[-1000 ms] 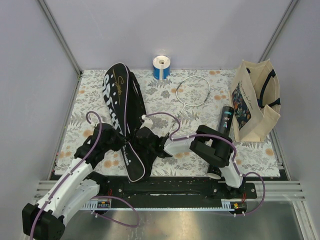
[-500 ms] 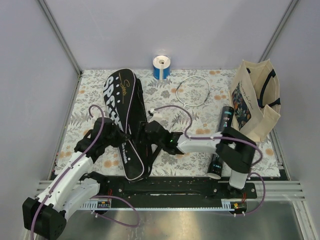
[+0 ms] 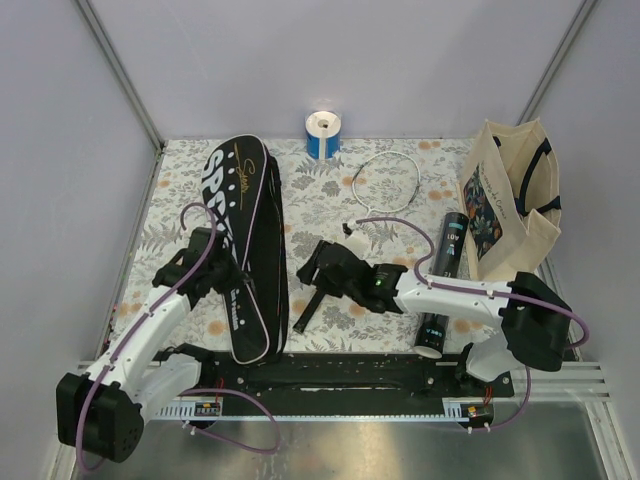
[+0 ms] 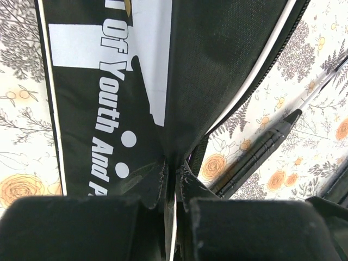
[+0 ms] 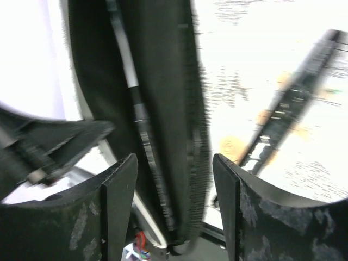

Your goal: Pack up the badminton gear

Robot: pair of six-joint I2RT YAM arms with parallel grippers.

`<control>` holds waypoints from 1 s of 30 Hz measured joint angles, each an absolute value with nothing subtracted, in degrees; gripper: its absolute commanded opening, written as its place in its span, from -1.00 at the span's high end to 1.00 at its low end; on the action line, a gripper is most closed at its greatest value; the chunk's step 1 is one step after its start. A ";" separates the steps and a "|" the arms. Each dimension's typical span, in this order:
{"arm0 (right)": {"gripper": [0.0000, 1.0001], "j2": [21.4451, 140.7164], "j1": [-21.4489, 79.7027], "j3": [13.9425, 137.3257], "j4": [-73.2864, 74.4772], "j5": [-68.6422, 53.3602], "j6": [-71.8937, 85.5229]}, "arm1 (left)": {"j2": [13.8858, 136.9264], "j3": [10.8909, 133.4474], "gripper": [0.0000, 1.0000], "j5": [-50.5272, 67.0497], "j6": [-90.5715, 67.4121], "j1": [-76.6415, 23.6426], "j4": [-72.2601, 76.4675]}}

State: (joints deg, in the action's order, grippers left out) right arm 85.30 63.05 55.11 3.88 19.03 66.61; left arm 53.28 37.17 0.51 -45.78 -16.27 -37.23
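Note:
The long black racket cover point(image 3: 243, 235) lies lengthwise on the left of the mat. My left gripper point(image 3: 228, 278) is shut on its edge; in the left wrist view the cover's fabric point(image 4: 136, 81) is pinched between the jaws of that gripper point(image 4: 175, 176). My right gripper point(image 3: 318, 268) is open and holds nothing, just right of the cover and over a racket's black handle point(image 3: 311, 306). In the blurred right wrist view the cover's zip edge point(image 5: 163, 109) shows past the open gripper point(image 5: 174, 185), and the handle point(image 5: 288, 114) lies to the right. A black tube point(image 3: 442, 262) lies by the bag.
A cream tote bag point(image 3: 510, 205) stands at the right edge of the mat. A blue-and-white roll point(image 3: 323, 135) stands at the back. The enclosure's walls close in the left, back and right sides.
My right gripper opened, let go of the cover and drew back to the right. The left arm moved the cover to the left, and it now lies straighter.

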 measured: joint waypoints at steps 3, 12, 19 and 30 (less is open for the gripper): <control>-0.26 85.30 62.57 55.18 12.82 22.33 71.29 | 53.39 38.48 1.00 0.47 -43.38 -14.96 -38.61; -0.25 90.41 61.30 57.87 23.97 27.11 77.89 | 51.77 41.28 1.00 1.45 -34.15 -13.39 -40.80; -0.25 97.34 60.90 61.78 24.53 26.68 77.93 | 50.94 41.30 1.00 4.47 -30.98 -13.30 -40.69; 0.43 101.91 60.90 63.46 26.41 25.82 75.55 | 47.70 41.30 1.00 7.60 -29.74 -12.97 -40.66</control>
State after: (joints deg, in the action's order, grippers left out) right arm 101.91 60.90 63.46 26.41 25.82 75.55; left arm 47.70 41.30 7.60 -29.74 -12.97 -40.66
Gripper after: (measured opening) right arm 0.358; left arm 0.048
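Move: The loose racket's black handle lies below the open right hand, some 12 cm down, about 4 cm to its right and 1 cm back. The black sports bag's middle is roughly 18 cm left and 13 cm ahead of the right hand; the shuttlecock tubes lie about 43 cm right and 4 cm ahead. From the left hand, already gripping the bag, the handle is some 19 cm right, 4 cm back and 8 cm down. Right hand sinks 11 cm and rightward, half-closing around the racket handle; left lifts the held bag about 4 cm. ##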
